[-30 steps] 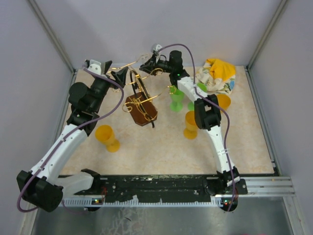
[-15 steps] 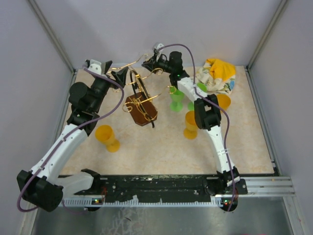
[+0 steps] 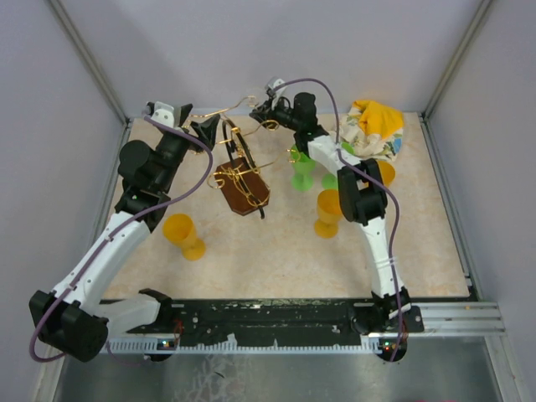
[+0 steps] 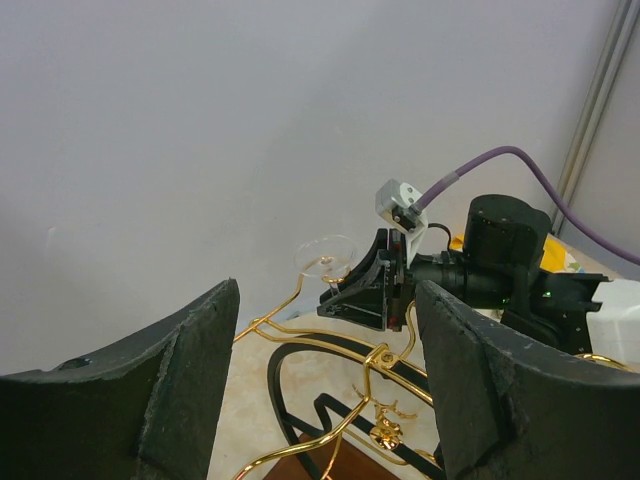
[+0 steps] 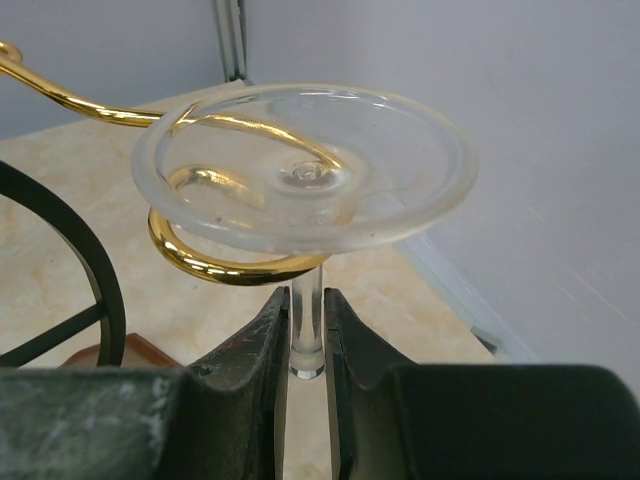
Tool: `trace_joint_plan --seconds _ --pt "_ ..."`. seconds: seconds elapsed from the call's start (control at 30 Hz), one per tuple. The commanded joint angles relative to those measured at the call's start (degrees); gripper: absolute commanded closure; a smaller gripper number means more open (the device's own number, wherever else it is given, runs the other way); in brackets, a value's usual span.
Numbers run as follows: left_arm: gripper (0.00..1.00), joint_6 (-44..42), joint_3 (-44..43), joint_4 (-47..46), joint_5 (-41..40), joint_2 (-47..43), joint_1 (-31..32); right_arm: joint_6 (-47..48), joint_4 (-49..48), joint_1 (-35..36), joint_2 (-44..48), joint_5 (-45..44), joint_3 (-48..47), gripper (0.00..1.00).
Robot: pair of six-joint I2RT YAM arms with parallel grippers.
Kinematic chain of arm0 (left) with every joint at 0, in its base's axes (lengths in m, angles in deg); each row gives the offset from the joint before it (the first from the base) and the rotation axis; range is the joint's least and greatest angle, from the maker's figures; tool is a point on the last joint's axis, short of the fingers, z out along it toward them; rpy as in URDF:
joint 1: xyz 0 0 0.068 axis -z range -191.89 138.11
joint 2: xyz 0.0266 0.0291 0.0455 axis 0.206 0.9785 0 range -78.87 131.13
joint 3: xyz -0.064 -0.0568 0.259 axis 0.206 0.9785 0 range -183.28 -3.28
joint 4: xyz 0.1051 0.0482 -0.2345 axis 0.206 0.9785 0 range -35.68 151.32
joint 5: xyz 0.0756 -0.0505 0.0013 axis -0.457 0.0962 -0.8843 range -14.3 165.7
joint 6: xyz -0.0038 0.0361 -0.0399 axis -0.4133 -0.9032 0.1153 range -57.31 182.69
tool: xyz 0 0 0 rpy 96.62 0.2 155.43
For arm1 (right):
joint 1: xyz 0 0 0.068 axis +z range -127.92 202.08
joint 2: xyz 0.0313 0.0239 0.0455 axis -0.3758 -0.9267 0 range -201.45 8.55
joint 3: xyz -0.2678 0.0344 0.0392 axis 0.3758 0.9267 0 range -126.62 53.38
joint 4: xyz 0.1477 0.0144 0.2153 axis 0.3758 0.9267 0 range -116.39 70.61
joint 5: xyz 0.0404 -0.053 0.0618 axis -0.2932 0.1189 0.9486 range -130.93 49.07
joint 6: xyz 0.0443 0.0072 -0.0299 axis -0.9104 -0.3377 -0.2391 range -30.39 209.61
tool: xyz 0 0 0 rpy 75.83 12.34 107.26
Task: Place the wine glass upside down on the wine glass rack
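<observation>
The clear wine glass (image 5: pixel 305 165) hangs foot up, with my right gripper (image 5: pixel 306 345) shut on its stem (image 5: pixel 306 315). A curled gold arm tip (image 5: pixel 215 262) of the wine glass rack lies just under the foot and curves partly round the stem. From above, the right gripper (image 3: pixel 266 107) is at the rack's far upper arms; the rack (image 3: pixel 243 188) stands on its dark wooden base. My left gripper (image 3: pixel 206 130) is open beside the rack's left arms. Its fingers (image 4: pixel 190 370) frame the gold wires (image 4: pixel 380 360) and grip nothing. The glass's bowl is hidden.
Orange goblets stand at the left (image 3: pixel 182 234), right of centre (image 3: pixel 328 213) and far right (image 3: pixel 383 172). Green goblets (image 3: pixel 303 172) stand under the right arm. A yellow and white cloth (image 3: pixel 373 126) lies at the back right. Walls close in the back and sides.
My right gripper has shifted a little to the right with the glass in it. The left arm and the rack have stayed still.
</observation>
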Motion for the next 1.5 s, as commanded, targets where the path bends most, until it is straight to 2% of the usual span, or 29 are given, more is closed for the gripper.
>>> trace_joint_plan --seconds 0.0,0.33,0.6,0.77,1.13,1.23,1.47 --pt "0.23 0.4 -1.1 -0.9 0.8 0.0 -0.1 1.6 -3.2 -0.5 6.6 -1.8 1.8 1.0" --pt "0.23 0.7 -1.1 -0.6 0.5 -0.3 -0.2 0.9 -6.5 -1.0 10.4 -2.3 7.9 1.0" --pt "0.23 0.6 -1.2 -0.3 0.2 -0.2 -0.1 1.8 -13.7 -0.9 14.0 2.5 15.4 1.0" --pt "0.23 0.5 -1.1 0.2 -0.4 -0.4 -0.2 4.8 -12.8 -0.3 15.4 5.1 17.0 1.0" --pt "0.23 0.5 -1.5 1.2 -0.6 -0.3 -0.1 6.7 -6.3 -0.5 16.3 3.2 15.2 0.62" --pt "0.23 0.5 -1.7 1.4 -0.6 -0.1 -0.1 6.7 -5.1 -0.9 16.6 2.6 14.8 0.56" --pt "0.23 0.5 -2.2 1.8 -0.5 0.0 -0.1 6.6 -3.9 -2.5 18.2 1.6 15.5 0.52"
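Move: At the fingertips, the right hand already grips the upside-down wine glass's stem; the rack's far spiral hook is centred about 2 cm back and 2 cm above. The near-right spiral sits roughly 4 cm back and 4 cm right, level with the hand; the rack's wooden base lies some 13 cm back, 5 cm left and 22 cm below. From the left hand the far spiral is about 23 cm ahead, 13 cm right and 12 cm lower. Drawing the held stem into the far spiral, the right hand goes diagonally back and to its right, then mostly back, about 4 cm back and 2 cm right with a slight rise. There it stops and opens its fingers to about half, letting go of the stem while easing another centimetre to the right. ##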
